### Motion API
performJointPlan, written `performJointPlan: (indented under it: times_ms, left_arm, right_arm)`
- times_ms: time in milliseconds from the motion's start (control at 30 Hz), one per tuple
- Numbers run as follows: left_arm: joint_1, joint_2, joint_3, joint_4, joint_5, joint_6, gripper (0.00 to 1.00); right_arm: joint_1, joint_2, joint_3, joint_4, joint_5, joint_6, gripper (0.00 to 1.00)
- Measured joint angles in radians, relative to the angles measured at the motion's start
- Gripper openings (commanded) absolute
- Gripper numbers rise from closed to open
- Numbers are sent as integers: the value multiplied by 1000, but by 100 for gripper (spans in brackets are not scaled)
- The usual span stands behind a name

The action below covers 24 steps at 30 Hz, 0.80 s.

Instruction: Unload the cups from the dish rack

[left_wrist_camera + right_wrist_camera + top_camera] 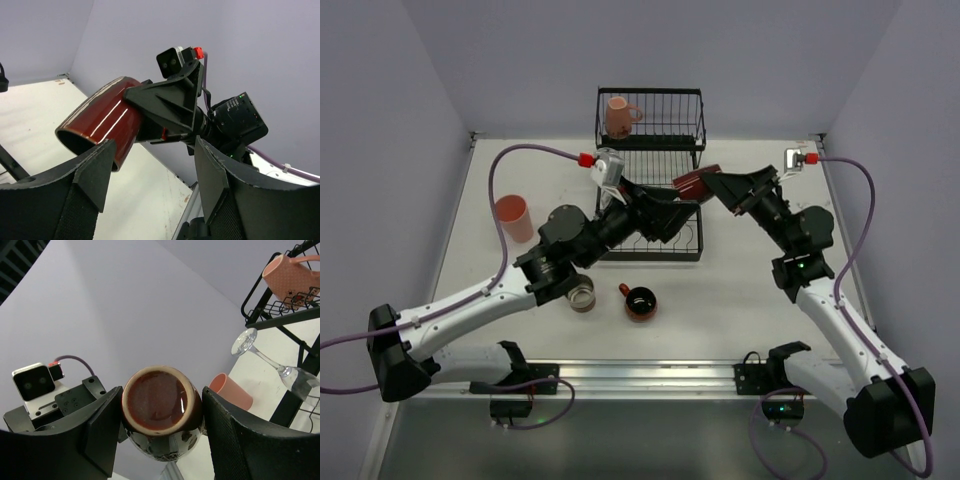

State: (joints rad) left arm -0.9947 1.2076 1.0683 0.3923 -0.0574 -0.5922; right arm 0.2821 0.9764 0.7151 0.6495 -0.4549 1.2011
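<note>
A dark brown mug (694, 184) hangs on its side above the black dish rack (686, 247), with my right gripper (713, 187) shut on its base end. The right wrist view shows the mug's underside (160, 402) between the right gripper's (161, 396) pads. My left gripper (672, 214) sits just left of the mug, open. In the left wrist view the mug's rim (100, 125) lies beside the left finger, and the gap of the left gripper (152, 150) holds nothing. A pink mug (618, 116) stands in the raised tier. A clear stemmed glass (270, 362) leans at the rack.
A salmon tumbler (513, 218) stands on the table left of the rack. A white-and-brown cup (582, 295) and a squat orange-red handled cup (640, 302) sit in front of the rack, near the left arm's elbow. Walls close in on both sides.
</note>
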Motion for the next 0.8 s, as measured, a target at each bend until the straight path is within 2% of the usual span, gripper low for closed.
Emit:
performJointPlan:
  times_ms: [233, 433, 533, 733, 800]
  left_arm:
    - [10, -80, -21, -64, -16, -37, 73]
    - [32, -4, -3, -76, 17, -60, 71]
    - [38, 42, 10, -84, 41, -70, 66]
    - [42, 66, 11, -50, 91, -80, 47]
    - [44, 69, 14, -28, 105, -81, 36]
  right_arm:
    - [-15, -7, -2, 24, 0, 8, 30]
    - [-15, -15, -5, 39, -2, 23, 30]
    - [-15, -29, -16, 44, -1, 24, 30]
    - [-15, -33, -34, 82, -9, 41, 30]
    - [-15, -33, -58, 95, -9, 47, 30]
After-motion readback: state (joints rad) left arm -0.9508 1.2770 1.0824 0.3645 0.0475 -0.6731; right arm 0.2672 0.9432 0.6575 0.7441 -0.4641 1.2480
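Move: The dark red mug, held in the right fingers, lies about 6 cm ahead of the left hand, 3 cm to its right and roughly 2 cm above. Far below on the table, some 36 cm down, the brown cup stands about 1 cm ahead and 6 cm left of the left hand, the small cup about 4 cm ahead and 20 cm left. From the right hand, the mug's middle is about 2 cm ahead, 3 cm left and level. The right hand keeps its pinch around the base of the dark red mug, holding it out nearly still. The left hand first eases about 2 cm left and slightly back, then swings right and down some 4 cm towards the mug's open end, rising a little at the last. Its fingers part slightly, then close by over a third beside the rim; whether they touch can't be seen. ##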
